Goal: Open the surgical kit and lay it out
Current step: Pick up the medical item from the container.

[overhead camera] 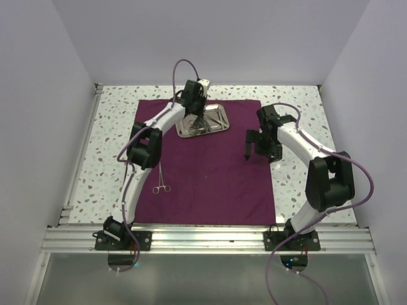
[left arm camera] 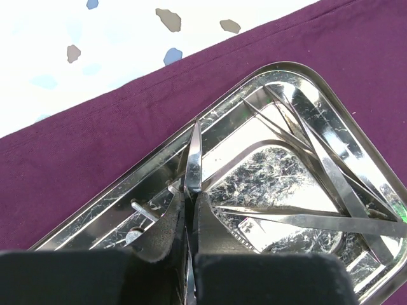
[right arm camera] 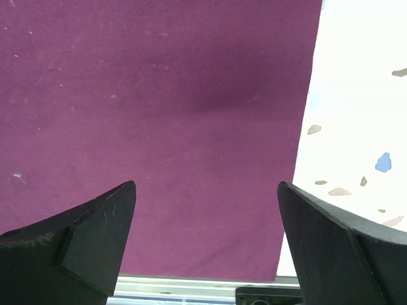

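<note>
The maroon cloth (overhead camera: 210, 178) lies spread flat on the table. The steel tray (overhead camera: 216, 114) sits at its far middle, and in the left wrist view its rim (left arm camera: 127, 184) shows. My left gripper (overhead camera: 198, 119) is down in the tray. It (left arm camera: 189, 198) is shut on a thin silver instrument (left arm camera: 193, 155) that sticks out past the fingertips; I cannot tell which kind. Several other thin silver instruments (left arm camera: 331, 171) lie crossed in the tray. One pair of forceps (overhead camera: 162, 188) lies on the cloth at the near left. My right gripper (overhead camera: 253, 145) (right arm camera: 206, 190) is open and empty above the cloth's right part (right arm camera: 159, 95).
The speckled white tabletop (overhead camera: 114, 127) surrounds the cloth; its right strip (right arm camera: 356, 95) shows in the right wrist view. White walls close off three sides. An aluminium rail (overhead camera: 203, 238) with the arm bases runs along the near edge.
</note>
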Controlling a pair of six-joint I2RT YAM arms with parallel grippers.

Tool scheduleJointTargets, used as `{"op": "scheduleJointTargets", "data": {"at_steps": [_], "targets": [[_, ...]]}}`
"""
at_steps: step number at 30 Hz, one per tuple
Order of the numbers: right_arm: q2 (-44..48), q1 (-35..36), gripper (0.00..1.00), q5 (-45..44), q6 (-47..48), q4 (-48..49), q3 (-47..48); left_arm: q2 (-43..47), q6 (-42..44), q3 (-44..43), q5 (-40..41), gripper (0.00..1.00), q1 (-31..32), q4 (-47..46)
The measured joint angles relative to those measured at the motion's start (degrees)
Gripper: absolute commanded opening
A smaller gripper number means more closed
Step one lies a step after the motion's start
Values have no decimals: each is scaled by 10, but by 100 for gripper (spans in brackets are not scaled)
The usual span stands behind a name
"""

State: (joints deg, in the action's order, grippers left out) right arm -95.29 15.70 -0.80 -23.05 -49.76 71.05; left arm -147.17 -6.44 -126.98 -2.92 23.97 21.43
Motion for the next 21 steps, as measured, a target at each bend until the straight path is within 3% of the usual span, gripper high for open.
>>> {"op": "scheduleJointTargets", "data": {"at_steps": [12,21], "targets": [[-18,0,96,3,0,1,1,19,-5,13,17,0,0,19],[-28,0,96,6,0,5,5,95,-20,14,37,0,-7,39]]}}
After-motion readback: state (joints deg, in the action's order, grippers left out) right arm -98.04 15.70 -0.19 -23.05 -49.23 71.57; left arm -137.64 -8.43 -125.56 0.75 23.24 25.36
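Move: The left hand is already shut on a slim metal medical item in the tray, whose middle lies some 3 cm back from the fingers and about level with them. The tray's middle is about 2 cm back, 1 cm right and 1 cm below; a loose pointed instrument lies about 7 cm right and 3 cm back, with a bunch at the tray's right end some 8 cm right. From the open right hand the item is roughly 25 cm ahead, 22 cm left and 6 cm lower. Keeping its fingers shut on the slim item, the left hand first eases a little left and slightly back, hardly rising, as if to draw the item clear of the tray's other instruments. Then it goes quickly up, about 8 cm in all and ending some 2 cm to the left, away from the tray, with the item's pointed end still sticking out ahead of the fingertips and the wrist turning only about 5 degrees counter-clockwise. ##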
